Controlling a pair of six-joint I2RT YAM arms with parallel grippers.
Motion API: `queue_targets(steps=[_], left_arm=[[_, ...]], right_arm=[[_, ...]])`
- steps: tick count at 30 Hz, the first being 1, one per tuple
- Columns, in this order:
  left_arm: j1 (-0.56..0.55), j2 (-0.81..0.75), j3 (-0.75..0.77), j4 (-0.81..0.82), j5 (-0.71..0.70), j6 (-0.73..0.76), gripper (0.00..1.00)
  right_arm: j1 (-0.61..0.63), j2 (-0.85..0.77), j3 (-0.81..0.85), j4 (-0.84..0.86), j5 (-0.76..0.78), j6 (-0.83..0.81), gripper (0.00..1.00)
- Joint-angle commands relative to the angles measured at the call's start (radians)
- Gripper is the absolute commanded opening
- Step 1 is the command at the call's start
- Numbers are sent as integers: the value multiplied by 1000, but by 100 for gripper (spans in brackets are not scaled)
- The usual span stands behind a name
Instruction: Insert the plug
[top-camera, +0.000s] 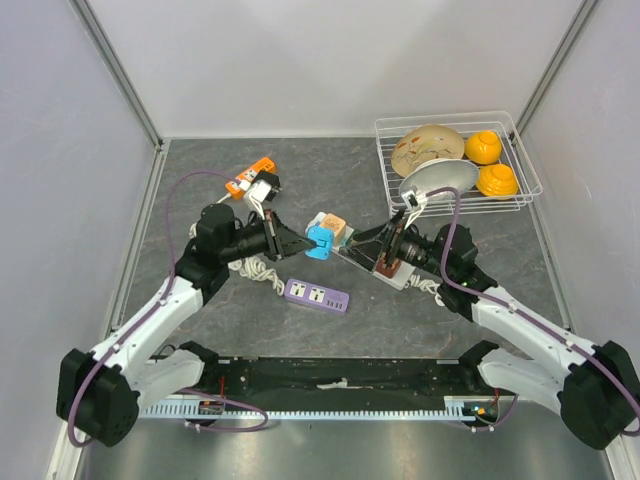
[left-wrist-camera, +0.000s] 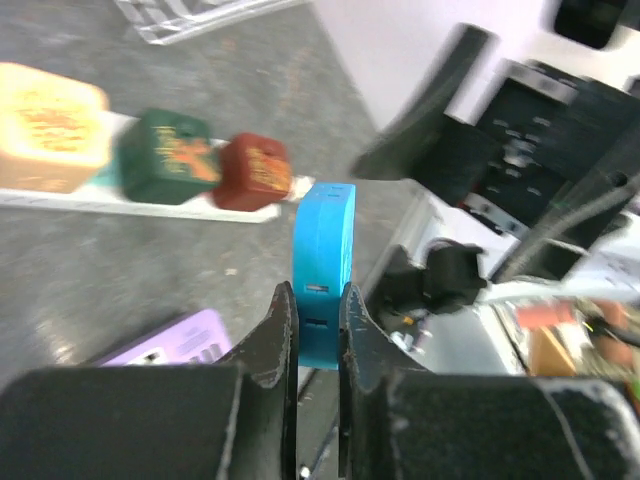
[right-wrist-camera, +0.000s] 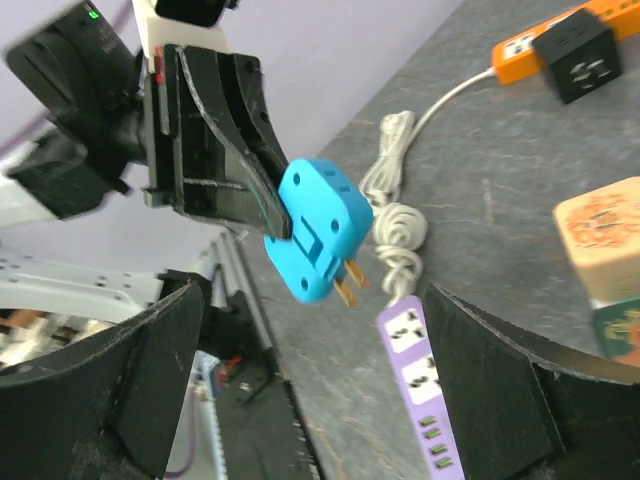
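Observation:
The plug (left-wrist-camera: 322, 262) is a bright blue adapter with two brass prongs (right-wrist-camera: 352, 285). My left gripper (left-wrist-camera: 318, 318) is shut on its flat sides and holds it above the table, prongs angled down. From above, the plug (top-camera: 318, 242) hangs just beyond the purple power strip (top-camera: 316, 295), which lies flat with its sockets (right-wrist-camera: 412, 336) facing up. My right gripper (right-wrist-camera: 320, 385) stands open close to the plug (right-wrist-camera: 318, 232), its wide fingers on either side of the view and the plug showing between them. In the top view the right gripper (top-camera: 372, 248) is just right of the plug.
A white strip (left-wrist-camera: 130, 200) carrying cream, green and brown blocks lies beside my right gripper. An orange power strip (top-camera: 248, 175) with a black adapter (right-wrist-camera: 580, 45) sits at the back left, and a coiled white cord (right-wrist-camera: 395, 225) lies nearby. A wire basket (top-camera: 520, 150) of bowls stands at the back right.

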Motion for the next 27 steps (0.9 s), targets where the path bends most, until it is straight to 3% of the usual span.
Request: queue_targets(steps=[1, 3, 4, 7, 10, 17, 27], left_arm=[[30, -83, 123, -390, -314, 198, 2], [30, -102, 176, -543, -443, 205, 2], [30, -108, 189, -584, -573, 194, 2], [30, -149, 210, -682, -752, 163, 2], [30, -183, 230, -748, -838, 142, 2], [30, -218, 266, -837, -903, 155, 2], [29, -232, 261, -845, -889, 171, 2]], right_arm=[[6, -43, 82, -312, 63, -347, 98], [18, -29, 82, -369, 84, -403, 98], [44, -11, 80, -384, 98, -430, 98], [113, 52, 92, -446, 179, -539, 98], [183, 129, 114, -499, 279, -648, 98], [335, 333, 203, -622, 449, -845, 98], [410, 511, 282, -645, 422, -912, 97]])
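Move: The purple power strip that the open right hand goes for lies some 25 cm below it, its middle about 9 cm left and 2 cm back. The white strip is roughly 10 cm ahead and 2 cm right of that hand, the beige plug about 13 cm ahead and 6 cm left, both far below. From the left hand, already holding the blue plug, the purple strip is about 24 cm down, 4 cm back and 3 cm right. Right hand drops about 22 cm to the purple strip's right end, tipping fingers down; left carries blue plug 15 cm left. ##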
